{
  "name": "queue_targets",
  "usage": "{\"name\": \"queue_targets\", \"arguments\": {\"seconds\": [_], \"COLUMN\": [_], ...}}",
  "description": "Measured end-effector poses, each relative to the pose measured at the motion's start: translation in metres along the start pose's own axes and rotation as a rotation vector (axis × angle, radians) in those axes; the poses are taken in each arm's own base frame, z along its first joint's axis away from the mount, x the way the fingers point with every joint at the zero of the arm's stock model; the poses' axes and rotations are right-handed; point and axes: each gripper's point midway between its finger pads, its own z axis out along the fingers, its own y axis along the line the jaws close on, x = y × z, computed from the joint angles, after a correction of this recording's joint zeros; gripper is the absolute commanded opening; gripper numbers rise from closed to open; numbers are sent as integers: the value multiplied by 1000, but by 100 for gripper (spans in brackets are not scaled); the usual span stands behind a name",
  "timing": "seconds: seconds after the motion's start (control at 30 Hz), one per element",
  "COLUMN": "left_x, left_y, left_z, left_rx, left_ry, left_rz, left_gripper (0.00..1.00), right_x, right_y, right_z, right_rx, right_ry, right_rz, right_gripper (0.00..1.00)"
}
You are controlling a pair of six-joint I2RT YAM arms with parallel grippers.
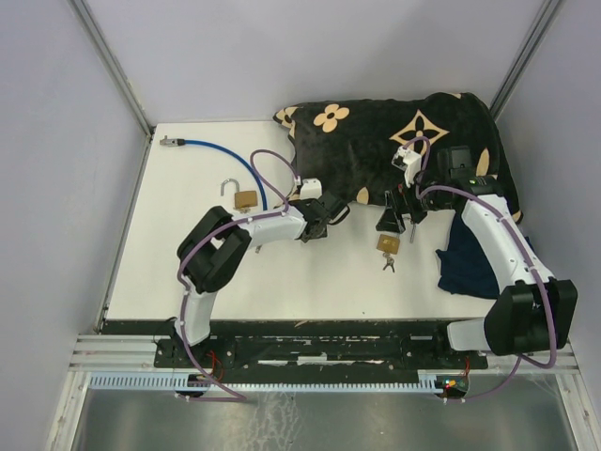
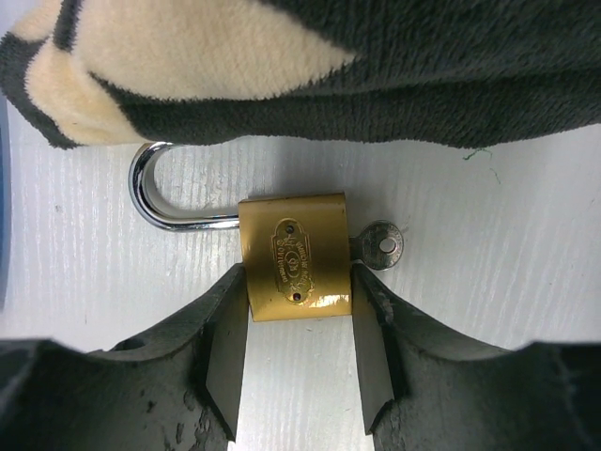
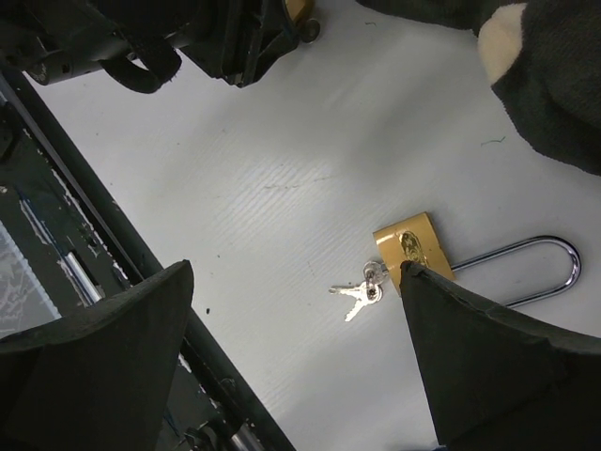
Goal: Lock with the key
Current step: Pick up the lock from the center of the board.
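Observation:
A small brass padlock (image 2: 296,256) lies on the white table just below the blanket's edge. A key (image 2: 380,246) is stuck in its right end, and its steel shackle (image 2: 150,193) curves left, with the upper leg running under the blanket. My left gripper (image 2: 299,282) has a finger pressed against each side of the padlock body. In the top view my left gripper (image 1: 324,214) hides this padlock. My right gripper (image 3: 294,272) hangs open above a second padlock (image 3: 413,246) with a long shackle and a bunch of keys (image 3: 362,293).
A third brass padlock (image 1: 245,198) with a raised shackle lies behind my left arm. A black and cream blanket (image 1: 394,141) covers the far right of the table. A dark blue cloth (image 1: 465,268) lies by my right arm, and a blue cable (image 1: 216,146) lies at the far left.

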Motion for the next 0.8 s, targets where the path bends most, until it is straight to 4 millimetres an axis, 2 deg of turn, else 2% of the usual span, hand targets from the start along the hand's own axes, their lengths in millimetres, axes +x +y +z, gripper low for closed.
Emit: {"name": "queue_targets", "arguments": {"seconds": [0.17,0.33,0.5,0.63,0.8], "left_x": [5,5,-1,3,8], "left_y": [10,22,11,1,-5], "left_z": [-10,-44,-79,-98,-119], "left_rx": [34,165,392,560,724], "left_ry": [0,-30,-118,-183,-278], "left_rz": [51,115,148,192,247], "left_gripper": [17,14,10,6,4], "right_x": [-1,-2,0,2,-9], "right_y": [7,11,12,16,29], "right_z": [9,26,46,59,71], "right_rx": [-67,-152,-214,-251,-298], "right_ry": [-15,-49,-106,-138,-154], "right_rz": [57,176,321,428,487], "right_gripper": [99,99,99,100,95]}}
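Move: The left fingers are already shut on the body of the center lock, on the board right at the hand point, its key sticking out some 4 cm to the right. The keyed lock lies about 17 cm to this hand's right and 3 cm back; the far-left lock some 15 cm left and 7 cm farther out. From the right hand, the center lock is roughly 17 cm left, 8 cm ahead and 16 cm below; the keyed lock is some 5 cm ahead, about straight in line, and equally low. Back and up, each by some 8 cm, the left arm draws the pinched lock off the board, first sliding back, then climbing while the wrist swings clockwise and levels off, about 45 degrees in all. The right hand meanwhile moves left about 7 cm and sinks a little towards that lock, rolling as its open fingers swing to point more leftward and flatter. ##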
